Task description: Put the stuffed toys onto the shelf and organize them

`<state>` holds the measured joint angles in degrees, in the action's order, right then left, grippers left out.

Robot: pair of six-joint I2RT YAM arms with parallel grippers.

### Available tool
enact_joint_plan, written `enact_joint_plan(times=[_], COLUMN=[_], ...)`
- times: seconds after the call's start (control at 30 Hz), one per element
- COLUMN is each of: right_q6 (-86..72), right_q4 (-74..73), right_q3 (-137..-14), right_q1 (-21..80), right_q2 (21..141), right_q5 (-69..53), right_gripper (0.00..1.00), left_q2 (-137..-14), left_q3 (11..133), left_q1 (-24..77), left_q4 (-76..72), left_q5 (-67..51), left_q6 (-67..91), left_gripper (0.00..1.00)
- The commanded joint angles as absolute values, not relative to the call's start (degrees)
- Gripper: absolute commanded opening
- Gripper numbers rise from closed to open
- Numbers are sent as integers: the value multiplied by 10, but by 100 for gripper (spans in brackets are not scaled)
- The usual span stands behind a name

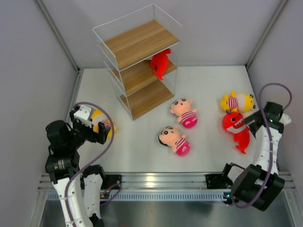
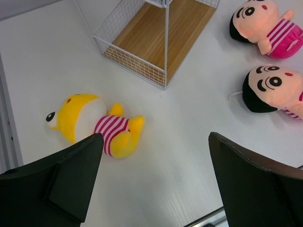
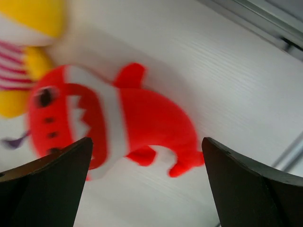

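Observation:
The shelf (image 1: 137, 61) stands at the back left, and a red shark (image 1: 161, 64) rests on its middle board. Two boy dolls (image 1: 184, 112) (image 1: 173, 139) lie mid-table. My left gripper (image 1: 100, 132) is open above a yellow toy (image 2: 92, 124) lying on its side near the shelf base (image 2: 156, 42). Its fingers hold nothing. At the right, my right gripper (image 1: 248, 120) hangs open over a second red shark (image 3: 118, 123) lying flat beside another yellow toy (image 1: 238, 101). Nothing is between its fingers (image 3: 246, 189).
Grey walls close in the left, right and back sides. A metal rail (image 1: 156, 182) runs along the near edge between the arm bases. The shelf's top and bottom boards hold nothing. Both boy dolls (image 2: 267, 23) (image 2: 274, 90) show at the right of the left wrist view.

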<state>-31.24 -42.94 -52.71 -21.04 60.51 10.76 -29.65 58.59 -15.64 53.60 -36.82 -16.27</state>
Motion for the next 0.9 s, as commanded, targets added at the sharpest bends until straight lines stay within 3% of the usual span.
enact_joint_plan(times=[0.0,0.3,0.67,0.77,0.8,0.87], right_q6=[-380,-433,-379,-369,-368,-366], right_q4=[-469,-372,-214,-194,-178,-165], right_q3=[-465,-339,-301,-294,-288,-278], right_q1=[-324,-398,-379,-366,-365,-365], right_q2=[533,579,649,677,694,712], right_q5=[120,28,-95,-105,-118,-130], right_gripper=[99,97,71,56,44,30], left_q2=[-288,-284,-287,-288,-287,-287], left_q3=[584,581,580,580,580,581], left_q1=[-144,-118,-117,-118,-118,-118], left_q4=[528,528,527,527,527,527], left_q5=[-364,-348,-348,-347,-348,-347], left_q6=[-170,-181,-181,-180,-181,-179], left_gripper=[99,99,99,99,99,99])
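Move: The red shark lies almost straight below the open right hand, its middle about 12 cm down and only 1 cm forward and 1 cm to the left; its tail end points back towards the base. The yellow toy stands some 16 cm ahead of the hand and 1 cm to its left. The farther pink doll is roughly 28 cm left and 10 cm ahead. From the left hand the shark is about 62 cm to the right and 9 cm farther out. Down and back first, then forward low over the table: the right hand sinks about 12 cm in all while drawing back some 9 cm to the shark's tail end, then comes forward again about 7 cm. Its fingers tip more steeply down, the left side rising some 20 degrees, and close from wide open to pinch the shark's rear just ahead of the tail. ##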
